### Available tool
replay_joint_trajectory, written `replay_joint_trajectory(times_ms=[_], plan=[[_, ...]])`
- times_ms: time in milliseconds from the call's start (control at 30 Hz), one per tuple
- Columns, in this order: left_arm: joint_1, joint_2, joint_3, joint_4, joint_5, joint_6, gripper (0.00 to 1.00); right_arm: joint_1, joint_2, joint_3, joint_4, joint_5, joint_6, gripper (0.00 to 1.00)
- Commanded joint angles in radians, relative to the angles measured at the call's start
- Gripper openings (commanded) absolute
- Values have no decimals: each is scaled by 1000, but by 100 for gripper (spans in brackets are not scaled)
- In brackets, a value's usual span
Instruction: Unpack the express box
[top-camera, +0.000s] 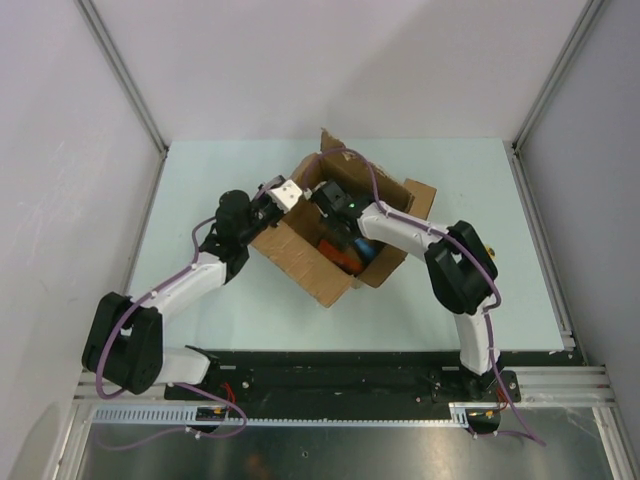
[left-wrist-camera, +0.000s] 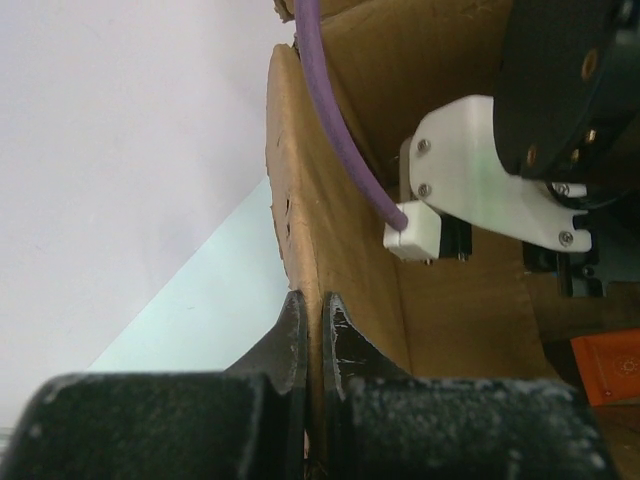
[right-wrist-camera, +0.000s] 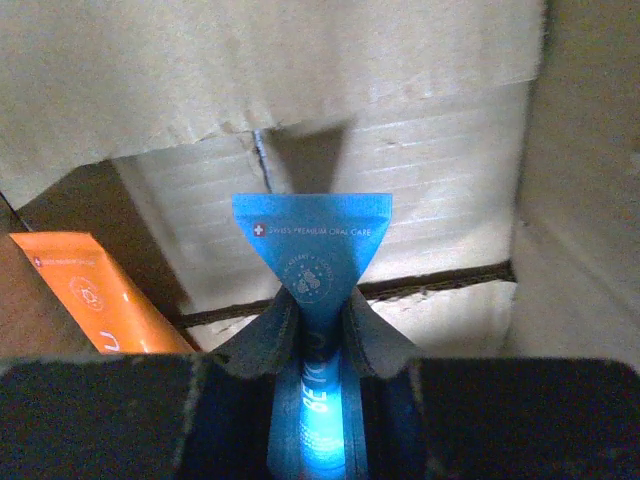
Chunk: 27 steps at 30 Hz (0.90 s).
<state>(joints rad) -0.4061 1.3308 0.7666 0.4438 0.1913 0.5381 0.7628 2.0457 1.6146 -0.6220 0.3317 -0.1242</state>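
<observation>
The express box (top-camera: 300, 262), a brown cardboard carton with its flaps open, stands mid-table. My left gripper (top-camera: 270, 206) is at its left wall; in the left wrist view my left gripper (left-wrist-camera: 312, 312) is shut on the edge of that cardboard wall (left-wrist-camera: 345, 250). My right gripper (top-camera: 345, 232) reaches down inside the box. In the right wrist view my right gripper (right-wrist-camera: 312, 315) is shut on a blue tube (right-wrist-camera: 312, 250) that stands upright between the fingers. An orange tube (right-wrist-camera: 95, 295) leans at the left on the box floor (right-wrist-camera: 440, 190).
The right arm's wrist with its white camera mount (left-wrist-camera: 480, 170) hangs inside the box, close to the wall my left gripper holds. A small yellow thing (top-camera: 489, 245) peeks out behind the right arm's elbow. White walls enclose the pale green table (top-camera: 200, 190).
</observation>
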Motion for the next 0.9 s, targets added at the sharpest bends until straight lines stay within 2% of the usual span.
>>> replay_joint_trajectory(times_ms=[0, 467, 533, 600, 767, 867], plan=[[13, 5, 31, 85, 22, 13, 0, -14, -137, 24, 59, 67, 12, 4], [12, 47, 60, 92, 11, -1, 0, -40, -412, 34, 142, 14, 29, 4], [12, 50, 63, 93, 8, -3, 0, -85, -461, 28, 188, -38, 84, 6], [12, 56, 66, 93, 4, -3, 0, -149, -536, 5, 223, -159, 156, 6], [10, 62, 71, 93, 0, -6, 0, -394, -711, -87, 392, -403, 384, 8], [12, 64, 74, 95, -1, -9, 0, -496, -759, -93, 439, -431, 466, 9]])
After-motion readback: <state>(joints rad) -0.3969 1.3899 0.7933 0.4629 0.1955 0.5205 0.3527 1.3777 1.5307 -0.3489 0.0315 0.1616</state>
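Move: Held in the right gripper inside the box, the blue tube is to go to clear table right of the box, roughly 28 cm right, 12 ahead and 5 below this hand. The yellow cutter lies about 26 cm right and 3 ahead, the orange tube 5 left, 3 back and 4 below. The box's right-hand rim is about 9 cm right, 4 back and 8 above. From the left hand, that clear table is some 47 cm right, 10 ahead and 20 below. Lift the right gripper about 30 cm up out of the box, keeping its hold on the blue tube; go almost straight up at first, then swing some 13 cm right over the box's right side while still rising. Tip the fingers up from pointing steeply down, turning them forward and leftward. Keep the left gripper pinching the box's left edge. ##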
